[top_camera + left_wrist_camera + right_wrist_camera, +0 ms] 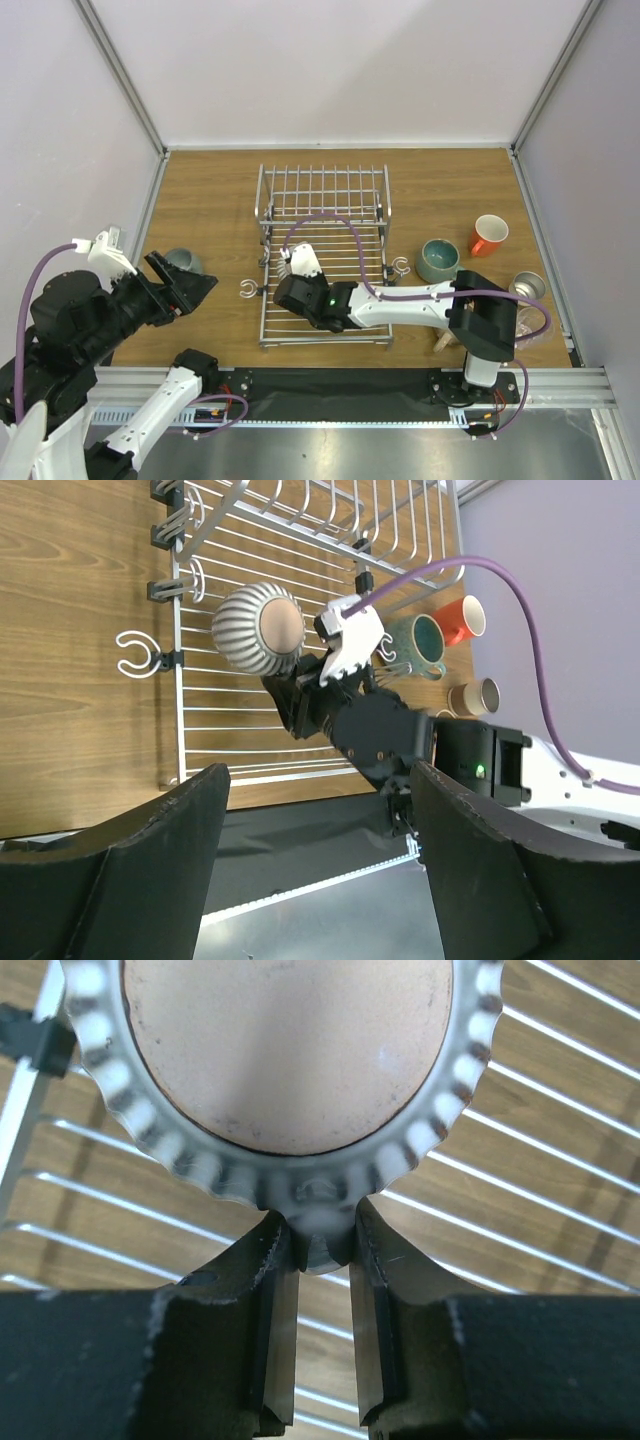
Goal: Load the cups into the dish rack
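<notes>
My right gripper (322, 1238) is shut on the edge of the ribbed silver-grey cup (285, 1050), whose flat beige face points at the camera. This cup (258, 628) is over the flat slatted base of the dish rack (325, 195), near its left side. The left wrist view shows the rack's wires (225, 730) beneath it. In the top view the right gripper (295, 268) covers most of the cup. My left gripper (188, 286) stands open and empty at the table's left, just in front of a grey-green cup (185, 261). Its fingers (150, 880) frame the near edge.
Right of the rack stand a teal-green cup (438, 260), a red-orange cup (489, 235) and a shiny metal cup (528, 287). A beige cup (478, 697) sits near the right arm's base. White side hooks (245, 290) stick out from the rack.
</notes>
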### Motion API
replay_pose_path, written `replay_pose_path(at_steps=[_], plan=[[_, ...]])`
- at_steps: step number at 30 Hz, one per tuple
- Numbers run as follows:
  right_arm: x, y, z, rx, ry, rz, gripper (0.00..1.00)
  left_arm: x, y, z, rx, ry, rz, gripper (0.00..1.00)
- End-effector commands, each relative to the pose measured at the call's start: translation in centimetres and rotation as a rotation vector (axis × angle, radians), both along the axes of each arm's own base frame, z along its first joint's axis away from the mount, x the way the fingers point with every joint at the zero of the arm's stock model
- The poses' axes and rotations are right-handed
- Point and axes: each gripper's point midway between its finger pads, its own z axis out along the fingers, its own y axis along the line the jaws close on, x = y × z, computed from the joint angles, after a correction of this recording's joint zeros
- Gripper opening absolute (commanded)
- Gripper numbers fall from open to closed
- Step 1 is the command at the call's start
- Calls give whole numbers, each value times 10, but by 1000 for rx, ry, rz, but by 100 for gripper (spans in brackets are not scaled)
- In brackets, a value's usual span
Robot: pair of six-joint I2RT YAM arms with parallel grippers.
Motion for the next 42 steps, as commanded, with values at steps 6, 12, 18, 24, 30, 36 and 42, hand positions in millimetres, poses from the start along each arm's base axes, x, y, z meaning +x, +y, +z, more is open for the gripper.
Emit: replay_pose_path(at_steps=[6,12,18,24,30,36,42], plan=[[25,28,37,127,-72,-7,0,-18,5,-17,39,76,-12,78],[28,34,31,107,-63,-5,2,-15,5,-19,32,85,-4,78],[36,29,29,97,-65,-36,7,-16,4,-22,27,97,-7,79],[37,31,28,94,-63,-27,22,-15,5,-21,40,93,-6,78],[39,34,25,88,-57,-24,42,-13,6,-19,52,85,-4,78],[40,33,24,84,-47,-28,49,-12,7,-18,63,83,-8,78],[25,18,38,104,-15,-34,59,-10,6,-20,73,85,-15,78]])
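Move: The right hand still holds the ribbed cup upside down by its handle; its spot on the rack bars lies about 8 cm ahead, 3 cm left and 1 cm below. The lower left rail hook is some 8 cm left and level with the hand in reach, the upper tier's front bar about 13 cm ahead and 5 cm right. From the idle left hand that spot is roughly 18 cm ahead, 12 cm right and far below. The right hand eases about 3 cm forward and 2 left, opens off the cup's handle and lifts slightly. ##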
